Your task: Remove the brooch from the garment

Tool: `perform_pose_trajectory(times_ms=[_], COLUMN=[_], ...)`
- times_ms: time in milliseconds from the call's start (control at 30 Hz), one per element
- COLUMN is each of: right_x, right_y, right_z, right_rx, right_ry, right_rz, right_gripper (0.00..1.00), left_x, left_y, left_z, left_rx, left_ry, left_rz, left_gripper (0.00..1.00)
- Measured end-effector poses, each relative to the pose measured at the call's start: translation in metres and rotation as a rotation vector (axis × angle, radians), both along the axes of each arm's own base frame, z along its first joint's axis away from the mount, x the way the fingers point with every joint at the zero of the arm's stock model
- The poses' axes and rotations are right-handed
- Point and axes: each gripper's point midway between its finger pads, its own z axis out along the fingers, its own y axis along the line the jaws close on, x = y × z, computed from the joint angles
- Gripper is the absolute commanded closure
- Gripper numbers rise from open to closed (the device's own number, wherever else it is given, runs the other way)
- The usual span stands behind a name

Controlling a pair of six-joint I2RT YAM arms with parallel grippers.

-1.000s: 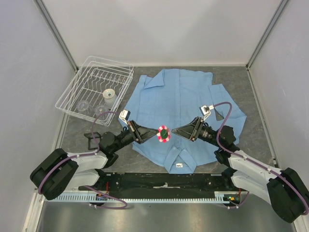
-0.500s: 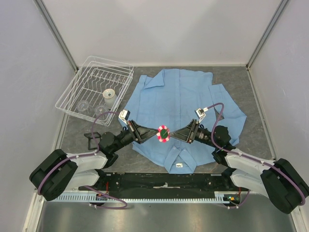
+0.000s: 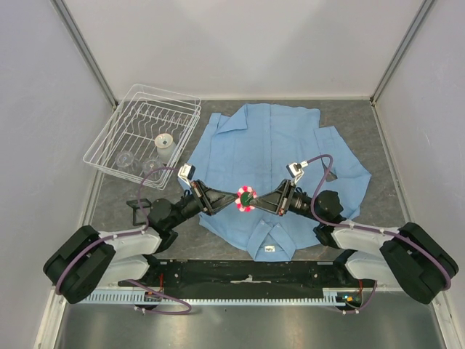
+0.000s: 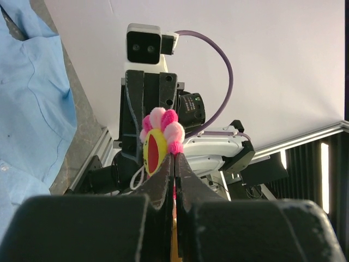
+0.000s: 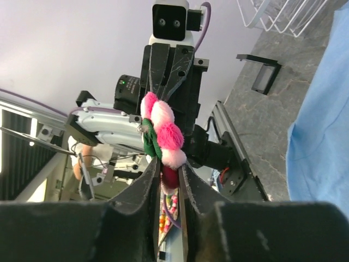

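Note:
The brooch, a pink-and-white flower pin with a green back and a yellow and red face, hangs above the lower front of the garment, a light blue shirt spread flat. My left gripper reaches in from the left and is shut on the brooch's edge; in the left wrist view its jaws pinch the brooch below the petals. From the right, my right gripper meets it. In the right wrist view the right gripper has its jaws pressed onto the brooch's lower petals.
A white wire dish rack with small cups stands at the back left. A small black bracket lies on the grey table left of the shirt. White walls enclose the table on three sides.
My right gripper has moved left up to the brooch and closed its jaws onto it. The left gripper has kept still, holding the brooch.

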Motion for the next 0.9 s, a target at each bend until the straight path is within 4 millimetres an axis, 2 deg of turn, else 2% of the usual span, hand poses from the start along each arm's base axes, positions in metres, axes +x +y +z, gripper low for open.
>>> perform_pose_trajectory(times_ms=[67, 133, 167, 200, 233, 267, 300, 333, 433, 533, 600, 633, 700, 800, 833, 900], right_x=[0.0, 0.0, 0.001, 0.001, 0.0, -0.001, -0.001, -0.001, 0.002, 0.004, 0.006, 0.006, 0.006, 0.005, 0.005, 0.005], right_y=[0.0, 0.0, 0.0, 0.001, 0.001, 0.001, 0.001, 0.001, -0.003, -0.005, -0.004, -0.003, -0.001, 0.0, 0.0, 0.0], right_z=[0.003, 0.008, 0.009, 0.011, 0.012, 0.014, 0.015, 0.015, 0.009, 0.003, 0.003, 0.005, 0.01, 0.018, 0.019, 0.015], right_rx=[0.013, 0.027, 0.029, 0.031, 0.031, 0.033, 0.032, 0.028, -0.001, -0.039, -0.073, -0.086, -0.106, -0.131, -0.14, -0.165], right_ry=[-0.002, -0.012, -0.013, -0.015, -0.019, -0.03, -0.037, -0.04, -0.023, -0.009, -0.009, -0.015, -0.035, -0.067, -0.075, -0.074], right_rz=[-0.001, 0.001, 0.001, 0.001, 0.006, 0.012, 0.014, 0.015, 0.015, 0.019, 0.029, 0.036, 0.05, 0.069, 0.074, 0.079], right_gripper=[1.0, 1.0, 1.0, 1.0, 1.0, 1.0, 1.0, 1.0, 1.0, 1.0, 1.0, 1.0, 1.0, 1.0, 1.0, 1.0], left_x=[0.0, -0.001, -0.002, -0.004, -0.007, -0.009, -0.011, -0.012, -0.014, -0.014, -0.012, -0.011, -0.006, 0.002, 0.004, 0.005], left_y=[0.001, 0.003, 0.004, 0.005, 0.007, 0.008, 0.008, 0.009, 0.012, 0.016, 0.016, 0.016, 0.01, -0.002, -0.005, -0.008], left_z=[0.002, 0.008, 0.01, 0.014, 0.017, 0.018, 0.019, 0.019, 0.028, 0.043, 0.048, 0.047, 0.038, 0.005, -0.009, -0.024], left_rx=[-0.005, -0.018, -0.024, -0.03, -0.03, -0.023, -0.007, 0.012, 0.089, 0.18, 0.237, 0.26, 0.32, 0.419, 0.453, 0.487], left_ry=[-0.005, -0.019, -0.027, -0.04, -0.055, -0.072, -0.087, -0.096, -0.15, -0.218, -0.249, -0.257, -0.248, -0.183, -0.15, -0.115], left_rz=[0.003, 0.008, 0.009, 0.009, 0.006, 0.006, 0.009, 0.012, 0.037, 0.069, 0.079, 0.08, 0.063, 0.005, -0.014, -0.037], left_gripper=[0.98, 0.98, 0.94, 0.89, 0.76, 0.68, 0.56, 0.5, 0.36, 0.32, 0.21, 0.18, 0.18, 0.18, 0.2, 0.26])
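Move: The brooch is at my left fingertips, still pinched by its rim, its middle some 2 cm to the right of my left hand and level with it. From my right hand it lies about 2 cm to the left, at the same height. The garment's collar is roughly 6 cm right and 11 cm back of my right hand; the garment's middle is about 8 cm right and 8 ahead, both some 22 cm below. My right hand shuts its part-closed fingers on the brooch's rim and holds it, staying nearly in place and turning about 10 degrees. My left hand lifts some 5 cm and draws slightly back and left while opening wide to let go, then sinks about 7 cm and comes back right and a little forward, rolling nearly 30 degrees left side up, its open fingers around the brooch. ##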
